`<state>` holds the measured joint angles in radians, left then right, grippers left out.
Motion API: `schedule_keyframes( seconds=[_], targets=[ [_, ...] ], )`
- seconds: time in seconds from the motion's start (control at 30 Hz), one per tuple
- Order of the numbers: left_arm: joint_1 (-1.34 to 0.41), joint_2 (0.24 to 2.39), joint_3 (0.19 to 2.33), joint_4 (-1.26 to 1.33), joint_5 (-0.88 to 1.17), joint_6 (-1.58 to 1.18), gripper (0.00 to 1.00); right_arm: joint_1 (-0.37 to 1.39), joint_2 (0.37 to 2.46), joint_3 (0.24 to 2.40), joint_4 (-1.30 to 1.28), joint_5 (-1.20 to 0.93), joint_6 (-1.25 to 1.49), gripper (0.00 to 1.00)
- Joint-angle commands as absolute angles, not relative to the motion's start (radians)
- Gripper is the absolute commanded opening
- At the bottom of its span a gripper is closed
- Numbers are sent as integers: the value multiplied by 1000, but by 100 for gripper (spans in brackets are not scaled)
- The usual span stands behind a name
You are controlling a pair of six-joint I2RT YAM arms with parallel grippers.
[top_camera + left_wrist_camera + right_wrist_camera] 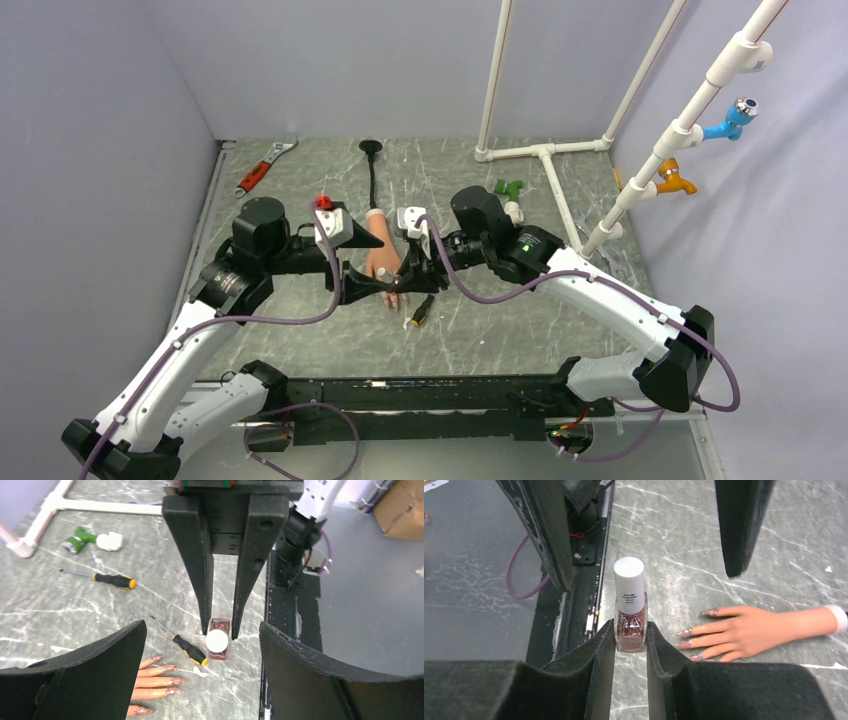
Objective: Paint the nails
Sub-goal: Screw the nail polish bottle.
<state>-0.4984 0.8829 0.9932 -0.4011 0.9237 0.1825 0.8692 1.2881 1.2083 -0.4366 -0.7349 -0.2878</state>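
The peach mannequin hand (379, 256) lies palm down on the marbled table, its black stalk running to the far side. Its nails (166, 669) are smeared with glittery polish and also show in the right wrist view (693, 630). My right gripper (630, 628) is shut on the glass body of a red-glitter polish bottle (629, 626) with a white cap (217, 640), held tilted high above the hand. My left gripper (202, 628) is open wide, with one finger on each side of the cap (629, 572) and not touching it.
A black-and-yellow screwdriver (190, 649) lies just right of the nails. A second screwdriver (113, 580) and a green-and-white object (93, 539) lie farther off. A red-handled wrench (262, 168) lies far left. The white pipe frame (545, 160) stands at right.
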Motion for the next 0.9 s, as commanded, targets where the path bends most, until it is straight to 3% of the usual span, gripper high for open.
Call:
schedule_keyframes(
  seconds=[0.0,0.23,0.6,0.87],
  targets=[
    [-485,835,983,-270,820,62,84,867,1251,1227,-332,-620,-242,0],
    [-485,857,989,-283,724,31,66,868,1253,1203,-228,-414,-169,0],
    [-484,884,983,-252,612,-52,58,870,1284,1225,-244,-418,-176,0],
    [-485,924,987,-234,679,-76,54,870,1286,1227,-245,-429,-178,0]
  ],
)
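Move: The white cap of the nail polish bottle sits between the left hand's open fingers, about 1 cm back, 1 cm to the right and 1 cm below their midpoint. The right fingers already hold the bottle's body; its cap is some 3 cm above that hand and 1 cm to its left. From the left hand, the mannequin hand lies roughly 13 cm ahead, 3 cm left and 28 cm down, and the black-yellow screwdriver 5 cm ahead, 8 cm right, equally low. Forward together go both hands, each about 5 to 6 cm. The right keeps its pinch on the bottle and swings nearly 20 degrees clockwise, then stands still, while the left turns as far counter-clockwise and closes its wide-open fingers to about half, bringing them in around the cap without visibly touching it. ##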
